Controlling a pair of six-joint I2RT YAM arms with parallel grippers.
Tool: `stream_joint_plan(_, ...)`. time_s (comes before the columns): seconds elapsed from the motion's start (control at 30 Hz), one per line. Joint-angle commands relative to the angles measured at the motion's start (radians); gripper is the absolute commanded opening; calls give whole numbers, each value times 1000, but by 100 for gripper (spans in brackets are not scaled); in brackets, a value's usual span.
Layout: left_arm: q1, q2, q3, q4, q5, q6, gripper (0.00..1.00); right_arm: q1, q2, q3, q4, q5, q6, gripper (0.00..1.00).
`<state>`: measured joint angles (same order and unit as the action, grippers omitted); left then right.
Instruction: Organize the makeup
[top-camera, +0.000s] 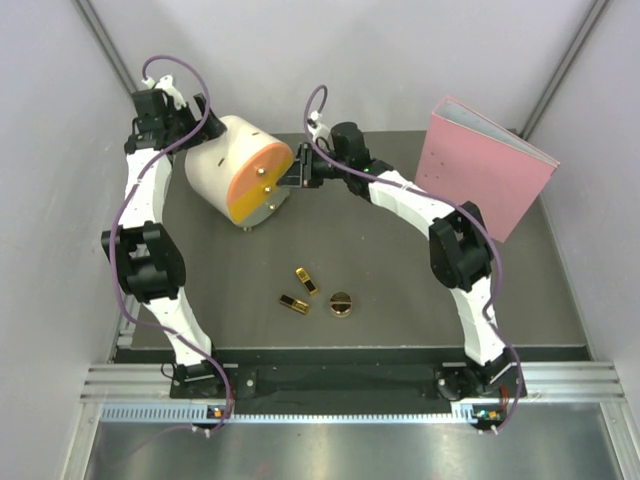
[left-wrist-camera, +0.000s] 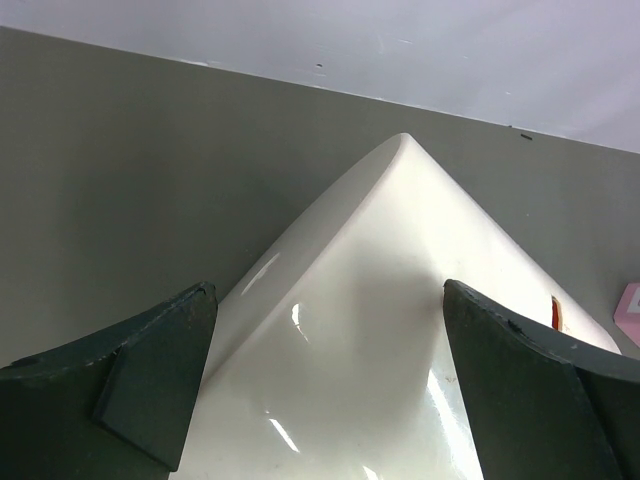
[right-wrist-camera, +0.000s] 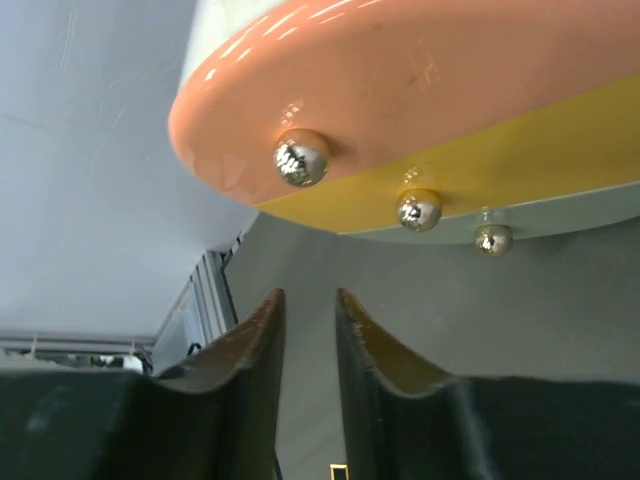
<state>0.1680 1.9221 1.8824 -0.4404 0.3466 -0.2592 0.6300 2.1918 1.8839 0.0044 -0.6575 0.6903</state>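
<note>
Three pieces of the makeup lie on the dark mat in the top view: two gold-and-black lipstick cases and a round gold compact. No gripper is near them. My left gripper is at the back of the cream drawer box, open wide, with its fingers on either side of the box's curved body. My right gripper hovers just off the box's orange-yellow front, below the shiny knobs. Its jaws stand a narrow gap apart with nothing between them.
A pink binder stands upright at the back right, close behind the right arm. The drawer box stands upright at the back left, front facing the right gripper. Grey walls close in both sides, and a metal rail runs along the near edge.
</note>
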Motion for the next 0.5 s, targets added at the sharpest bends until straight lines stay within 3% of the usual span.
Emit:
stream_joint_plan(0.0,-4,0,-28,-60,-20,32,98,-6,-60,-25,48,-71,-14,35)
stream_joint_plan(0.27,-4,-1,-28,-61,-18,35,98,-26,42,-42,244,-128,196,53)
stream_joint_plan(0.47,-4,-2,-31,-60,-17,35,98,-49,85,-66,393,-129,345,55)
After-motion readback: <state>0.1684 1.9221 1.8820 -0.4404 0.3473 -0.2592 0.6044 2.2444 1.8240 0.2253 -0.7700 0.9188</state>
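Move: The right hand has its fingers part open just off the organizer's drawer fronts. The yellow drawer's knob lies about 2 cm ahead, 3 cm to the left and 4 cm below it; the orange drawer's knob is some 3 cm ahead, 3 cm left and 1 cm up, and the grey drawer's knob about 2 cm ahead, 3 cm left and 9 cm down. From the left hand, the yellow knob is roughly 9 cm back, 13 cm right and 10 cm below. The right hand, already clear of the closed orange drawer, draws back and rises about 1 cm, then swings forward again and sinks some 1.5 cm towards the yellow drawer's knob, ending barely below where it began. Meanwhile the fingers spread from slightly to about half open, and the wrist turns some 10 degrees, the left-pointing fingertips lifting towards level as the hand rolls its forward side down, with no knob gripped. ##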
